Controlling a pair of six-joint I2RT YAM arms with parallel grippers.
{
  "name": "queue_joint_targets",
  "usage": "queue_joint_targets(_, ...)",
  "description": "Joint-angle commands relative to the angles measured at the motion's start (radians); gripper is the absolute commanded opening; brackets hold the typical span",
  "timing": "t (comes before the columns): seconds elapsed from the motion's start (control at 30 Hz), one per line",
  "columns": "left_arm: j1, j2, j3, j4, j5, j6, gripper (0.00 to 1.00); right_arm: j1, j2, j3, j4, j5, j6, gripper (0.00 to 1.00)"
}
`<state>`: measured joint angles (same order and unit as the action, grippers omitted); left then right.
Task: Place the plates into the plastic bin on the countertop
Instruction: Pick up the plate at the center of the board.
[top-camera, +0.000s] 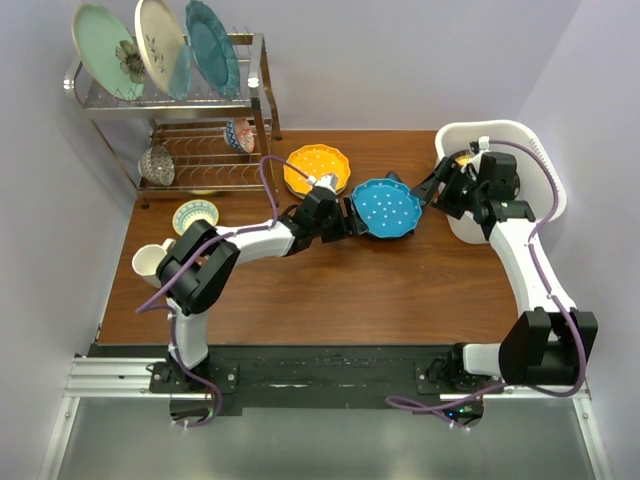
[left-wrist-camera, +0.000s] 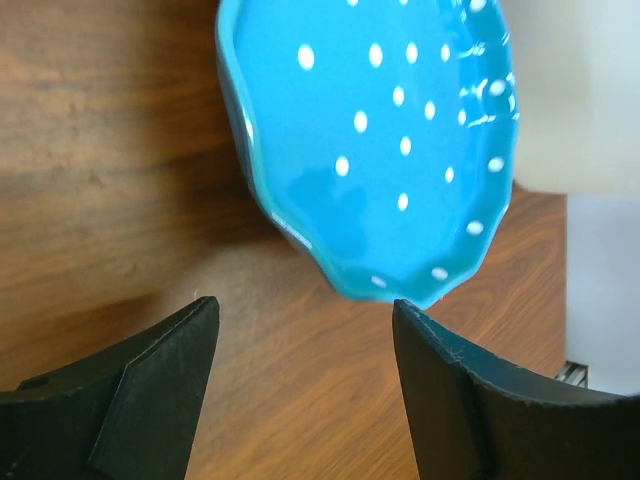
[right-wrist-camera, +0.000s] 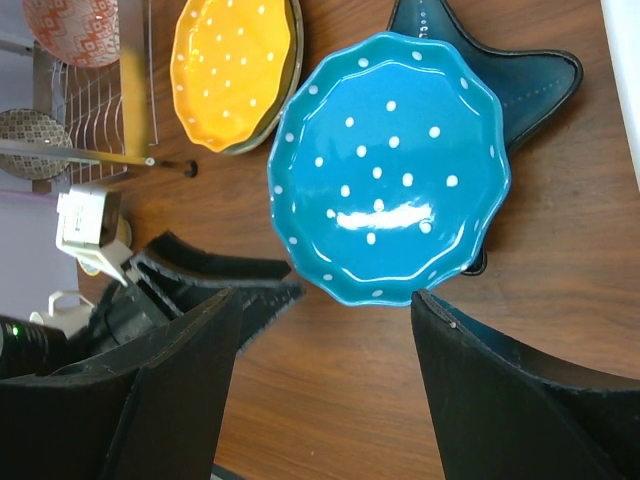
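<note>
A bright blue scalloped plate with white dots (top-camera: 387, 208) (left-wrist-camera: 380, 140) (right-wrist-camera: 390, 170) lies mid-table on top of a dark blue star-shaped plate (right-wrist-camera: 510, 60). Beside it, a yellow dotted scalloped plate (top-camera: 316, 168) (right-wrist-camera: 232, 70) rests on another plate. The white plastic bin (top-camera: 530, 150) (left-wrist-camera: 590, 100) stands at the right. My left gripper (top-camera: 346, 218) (left-wrist-camera: 305, 320) is open, just off the blue plate's left edge, holding nothing. On the plate's right side, in front of the bin, my right gripper (top-camera: 430, 192) (right-wrist-camera: 325, 305) hangs open and empty.
A chrome wire rack (top-camera: 255, 100) at the back left holds three large upright plates (top-camera: 160, 45) and two small patterned bowls (top-camera: 238, 133). A pale cup (top-camera: 150, 262) and a small bowl (top-camera: 195, 213) sit near the table's left edge. Walls close in on the left, back and right.
</note>
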<state>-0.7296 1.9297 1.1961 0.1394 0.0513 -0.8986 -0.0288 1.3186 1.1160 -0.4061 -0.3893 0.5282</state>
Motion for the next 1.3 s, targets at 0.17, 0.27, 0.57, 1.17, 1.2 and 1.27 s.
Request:
queue_joint_targets(0.17, 0.016, 0.072, 0.037, 0.170, 0.073, -0.071, 0.71, 0.003, -0.096, -0.065, -0.022, -0.029, -0.054, 0.72)
queue_joint_targets(0.27, 0.018, 0.091, 0.042, 0.187, 0.070, -0.085, 0.66, 0.001, -0.107, -0.081, -0.026, -0.029, -0.060, 0.72)
queue_joint_targets(0.57, 0.019, 0.091, 0.014, 0.247, 0.050, -0.089, 0.48, 0.001, -0.110, -0.122, -0.023, -0.042, -0.074, 0.72)
queue_joint_targets(1.17, 0.030, 0.038, -0.038, 0.287, 0.068, -0.094, 0.00, 0.003, -0.074, -0.185, 0.009, -0.082, -0.068, 0.72)
queue_joint_targets(1.2, 0.030, 0.032, -0.046, 0.289, 0.067, -0.094, 0.00, 0.003, -0.079, -0.183, 0.004, -0.076, -0.071, 0.72)
queue_joint_targets(1.27, 0.030, 0.012, -0.061, 0.299, 0.064, -0.097, 0.00, 0.003, -0.084, -0.182, 0.000, -0.076, -0.076, 0.72)
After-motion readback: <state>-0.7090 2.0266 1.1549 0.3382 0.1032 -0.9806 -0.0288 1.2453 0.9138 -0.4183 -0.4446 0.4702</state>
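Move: The blue plate's middle lies about 8 cm right of the left hand, 3 cm ahead and 3 cm lower, its rim just beyond the open fingers; from the right hand, some 7 cm left, 2 cm ahead and 15 cm below. The star trivet, partly under the plate, is 3 cm farther out than its middle. The yellow plate lies roughly 9 cm left and 12 cm ahead of the left hand, 5 cm lower. Left hand sinks and pinches the plate's left rim; the open right comes down and back about 7 cm. ##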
